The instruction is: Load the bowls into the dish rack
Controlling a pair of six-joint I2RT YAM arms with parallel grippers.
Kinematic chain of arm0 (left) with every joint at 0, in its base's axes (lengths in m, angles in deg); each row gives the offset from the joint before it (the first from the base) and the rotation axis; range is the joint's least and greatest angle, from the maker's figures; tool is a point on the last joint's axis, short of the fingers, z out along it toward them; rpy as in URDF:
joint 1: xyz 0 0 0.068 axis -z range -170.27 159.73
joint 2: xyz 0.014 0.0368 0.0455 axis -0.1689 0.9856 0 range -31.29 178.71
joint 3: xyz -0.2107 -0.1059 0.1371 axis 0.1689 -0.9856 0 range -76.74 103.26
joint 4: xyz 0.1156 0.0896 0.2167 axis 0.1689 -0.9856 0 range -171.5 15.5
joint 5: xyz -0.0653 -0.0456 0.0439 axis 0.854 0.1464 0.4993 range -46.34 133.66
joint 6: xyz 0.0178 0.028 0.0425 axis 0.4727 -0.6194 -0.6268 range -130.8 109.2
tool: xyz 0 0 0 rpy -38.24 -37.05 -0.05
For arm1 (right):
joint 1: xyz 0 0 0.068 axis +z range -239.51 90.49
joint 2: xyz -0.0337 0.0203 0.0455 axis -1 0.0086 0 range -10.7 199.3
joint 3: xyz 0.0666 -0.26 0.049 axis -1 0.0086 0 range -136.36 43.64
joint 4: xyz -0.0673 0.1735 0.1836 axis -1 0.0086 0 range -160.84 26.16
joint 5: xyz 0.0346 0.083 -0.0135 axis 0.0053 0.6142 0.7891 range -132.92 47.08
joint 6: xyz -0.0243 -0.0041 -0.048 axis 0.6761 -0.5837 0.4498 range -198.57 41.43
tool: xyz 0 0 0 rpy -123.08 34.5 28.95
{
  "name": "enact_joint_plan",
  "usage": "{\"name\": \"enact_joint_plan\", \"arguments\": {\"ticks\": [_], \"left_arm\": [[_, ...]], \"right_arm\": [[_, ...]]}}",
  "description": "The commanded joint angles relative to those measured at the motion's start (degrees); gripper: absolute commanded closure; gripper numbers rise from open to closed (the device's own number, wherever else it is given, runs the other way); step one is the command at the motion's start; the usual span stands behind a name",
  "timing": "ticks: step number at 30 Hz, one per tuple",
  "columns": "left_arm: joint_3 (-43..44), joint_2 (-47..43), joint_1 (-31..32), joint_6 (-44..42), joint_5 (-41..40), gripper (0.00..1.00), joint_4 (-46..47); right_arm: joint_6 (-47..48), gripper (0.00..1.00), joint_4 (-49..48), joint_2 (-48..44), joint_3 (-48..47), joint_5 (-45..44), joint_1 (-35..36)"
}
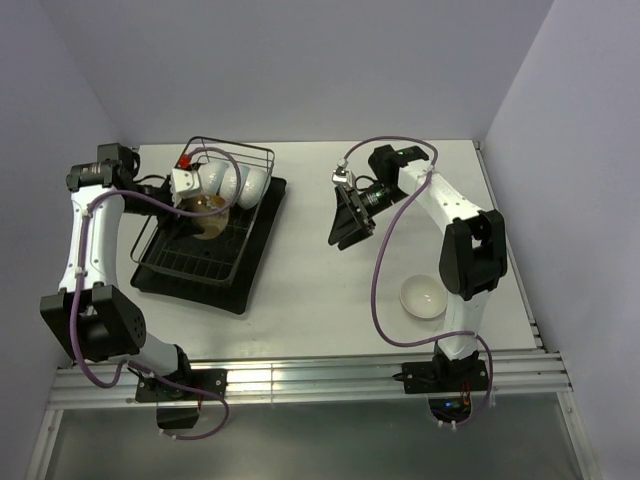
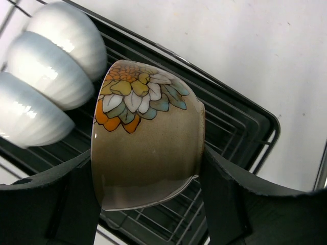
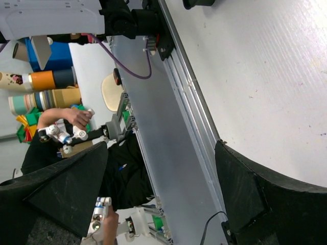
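The dark wire dish rack sits on a black tray at the left. Three white bowls stand on edge in its far end; they also show in the left wrist view. My left gripper is shut on a tan bowl with a painted flower and holds it on edge above the rack's wires, next to the white bowls. A white bowl lies upright on the table at the right. My right gripper hangs open and empty above the table's middle, away from that bowl.
The rack's raised wire side stands at the far end. In the right wrist view the table's aluminium front rail runs across, with a person and clutter beyond it. Walls close the table at back and sides.
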Motion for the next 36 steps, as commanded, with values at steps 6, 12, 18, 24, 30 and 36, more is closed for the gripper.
{"name": "enact_joint_plan", "arguments": {"ticks": [6,12,18,24,30,36], "left_arm": [[-8.0,-7.7,0.0,-8.6,1.1,1.00,-2.9],[-13.4,-10.6,0.0,-13.1,0.4,1.00,-2.9],[-15.4,-9.6,0.0,-14.9,-0.4,1.00,-2.9],[-17.2,-8.3,1.6,-17.2,-2.5,1.00,-2.9],[-17.5,-5.4,3.5,-17.5,-4.0,1.00,-2.9],[-16.5,-1.9,3.7,-17.0,-5.0,1.00,-2.9]], "right_arm": [[-1.1,0.08,-2.1,-3.5,1.8,-0.9,1.3],[-1.7,0.08,-3.0,-3.9,2.5,-1.7,1.9],[-1.8,0.08,-3.2,-4.0,2.6,-2.1,2.4],[-1.8,0.08,-3.1,-3.7,2.7,-2.3,2.6],[-1.7,0.08,-3.2,-3.9,3.4,-2.5,2.8],[-1.1,0.08,-3.0,-3.7,3.4,-2.2,2.9]]}}
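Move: The left hand, already holding the flowered bowl, has the free slots at the near end of the rack about 7 cm back, 3 cm to its right and 15 cm below. The rack's near right corner is some 12 cm back and 7 cm right. The middle of the three white bowls in the rack stands roughly 21 cm ahead and 4 cm right, 15 cm lower. From the empty right hand those free slots lie about 27 cm left, 1 cm back and 12 cm below. Still pinching the flowered bowl between its finger pads, the left hand sinks about 9 cm towards the near end of the rack. For the first half it also draws back some 5 cm, away from the white bowls, then goes on almost straight down, turning roughly 15 degrees clockwise with its grip unchanged. ##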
